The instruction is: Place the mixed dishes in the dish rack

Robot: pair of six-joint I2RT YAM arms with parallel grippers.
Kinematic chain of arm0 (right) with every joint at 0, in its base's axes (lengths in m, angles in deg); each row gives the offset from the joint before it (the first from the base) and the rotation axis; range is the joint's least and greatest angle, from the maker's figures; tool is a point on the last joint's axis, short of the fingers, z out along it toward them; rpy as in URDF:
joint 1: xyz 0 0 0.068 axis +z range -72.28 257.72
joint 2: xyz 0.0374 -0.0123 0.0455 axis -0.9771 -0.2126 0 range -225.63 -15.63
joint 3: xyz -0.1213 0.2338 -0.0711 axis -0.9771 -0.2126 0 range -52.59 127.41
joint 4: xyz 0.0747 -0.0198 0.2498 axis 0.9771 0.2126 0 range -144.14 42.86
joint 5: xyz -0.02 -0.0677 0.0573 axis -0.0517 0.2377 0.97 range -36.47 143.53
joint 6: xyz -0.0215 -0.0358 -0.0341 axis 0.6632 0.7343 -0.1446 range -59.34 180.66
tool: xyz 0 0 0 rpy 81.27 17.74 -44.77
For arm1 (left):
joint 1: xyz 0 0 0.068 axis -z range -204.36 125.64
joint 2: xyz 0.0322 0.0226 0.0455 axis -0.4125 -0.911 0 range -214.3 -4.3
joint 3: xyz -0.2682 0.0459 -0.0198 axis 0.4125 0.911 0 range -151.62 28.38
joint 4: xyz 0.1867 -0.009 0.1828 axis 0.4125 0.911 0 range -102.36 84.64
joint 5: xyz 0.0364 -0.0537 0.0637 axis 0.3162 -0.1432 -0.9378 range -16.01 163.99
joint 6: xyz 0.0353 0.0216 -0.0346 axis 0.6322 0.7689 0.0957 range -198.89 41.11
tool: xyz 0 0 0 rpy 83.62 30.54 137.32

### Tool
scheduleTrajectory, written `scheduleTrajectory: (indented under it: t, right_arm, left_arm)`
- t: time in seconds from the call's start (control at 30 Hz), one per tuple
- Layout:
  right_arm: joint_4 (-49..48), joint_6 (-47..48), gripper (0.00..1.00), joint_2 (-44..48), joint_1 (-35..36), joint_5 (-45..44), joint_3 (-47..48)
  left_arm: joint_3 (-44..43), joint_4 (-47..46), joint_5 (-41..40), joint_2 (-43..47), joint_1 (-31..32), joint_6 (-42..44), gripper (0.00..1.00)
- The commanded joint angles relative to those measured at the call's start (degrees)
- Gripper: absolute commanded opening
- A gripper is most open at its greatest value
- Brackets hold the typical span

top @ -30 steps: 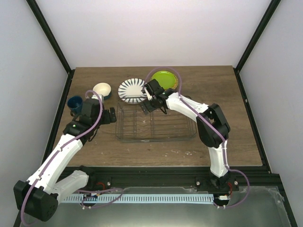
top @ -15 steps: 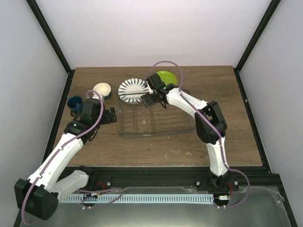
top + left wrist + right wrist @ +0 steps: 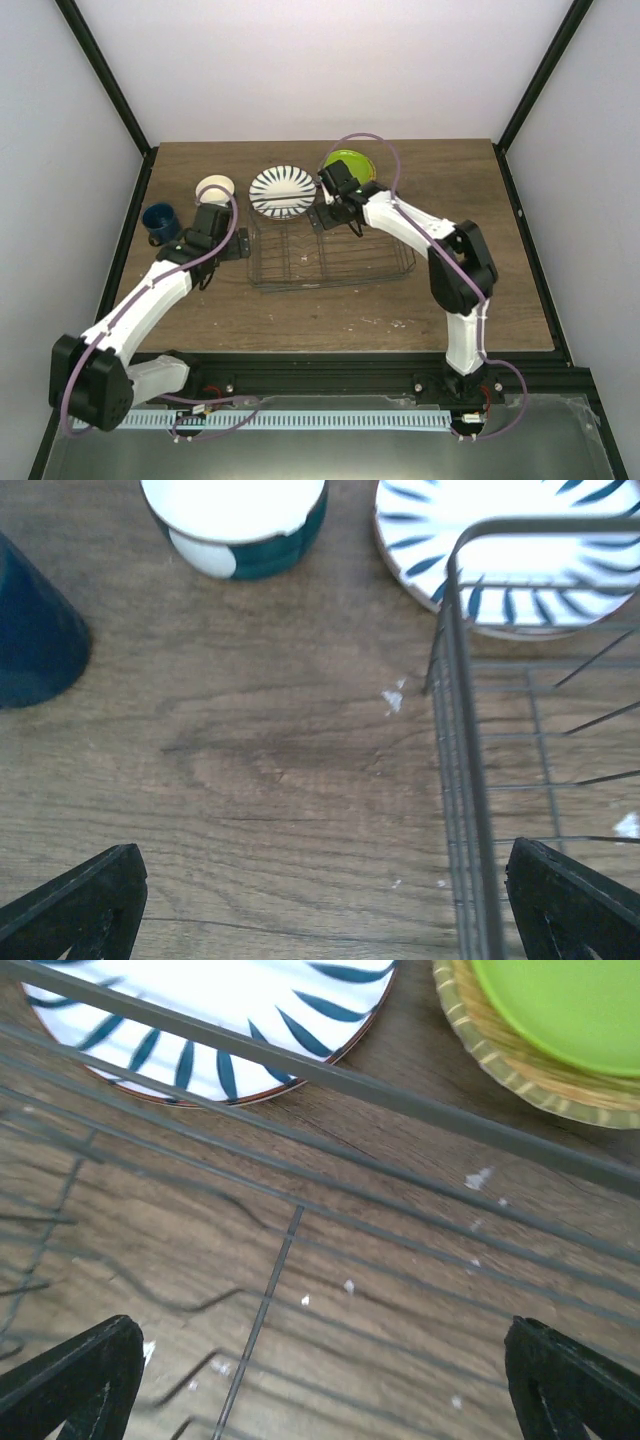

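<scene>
The wire dish rack (image 3: 330,255) sits mid-table with nothing in it. Behind it lie the white plate with blue stripes (image 3: 283,192) and the lime-green plate (image 3: 352,165). The cream bowl (image 3: 215,189) and the dark blue mug (image 3: 160,222) stand to the left. My left gripper (image 3: 212,218) is open and empty just left of the rack; its view shows the mug (image 3: 35,630), the bowl (image 3: 235,520), the striped plate (image 3: 520,540) and the rack's corner (image 3: 460,780). My right gripper (image 3: 337,198) is open and empty over the rack's far rim (image 3: 400,1095), facing both plates (image 3: 220,1010) (image 3: 560,1010).
The wooden table (image 3: 300,320) is ringed by white walls and black frame posts. Small white specks (image 3: 392,698) lie on the wood beside the rack. Bare wood stretches in front of the rack and to its right.
</scene>
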Motion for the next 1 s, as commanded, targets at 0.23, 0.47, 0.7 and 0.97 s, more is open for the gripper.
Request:
scheduleTrajectory:
  t: [0.23,0.47,0.7,0.97]
  right_arm:
    - [6.5,-5.4,1.0,14.8,-1.7,-15.7,-3.6]
    - [7.4,-8.2,1.0,20.0,-4.3,-17.8,-8.0]
    - [8.3,-8.8,1.0,22.4,-4.4,-19.5,-9.3]
    - [7.8,-11.2,1.0,24.4,-13.2,-19.7,-13.8]
  left_arm:
    - [-7.5,-5.8,-0.3,-15.4,-2.1,-1.5,1.0]
    - [-10.3,-8.7,2.4,-20.4,-3.3,-0.6,1.0]
    - [-9.9,-8.6,1.4,-13.0,-3.7,0.1,1.0]
    - [-11.4,-8.1,2.0,-18.6,-5.1,0.5,1.0]
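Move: Ahead of the left hand some 12 cm and 5 cm to its right is the rack's back left corner, about 6 cm lower; the bowl lies 24 cm ahead and 6 left, the striped plate 24 ahead and 13 right. From the right hand, the rack's back right corner is roughly 16 cm right, 5 ahead and 3 below; the green plate is 20 ahead and 3 right, the striped plate 14 ahead and 17 left. Rising about 9 cm off the rack's back part, the right hand swings some 14 cm right, towards the back right corner, turning about 25 degrees clockwise until the right rim shows below its open fingers. The left hand, also open, reaches 8 cm forward along the left rim towards the back left corner, dipping nearly 4 cm before climbing slightly above its starting height. ##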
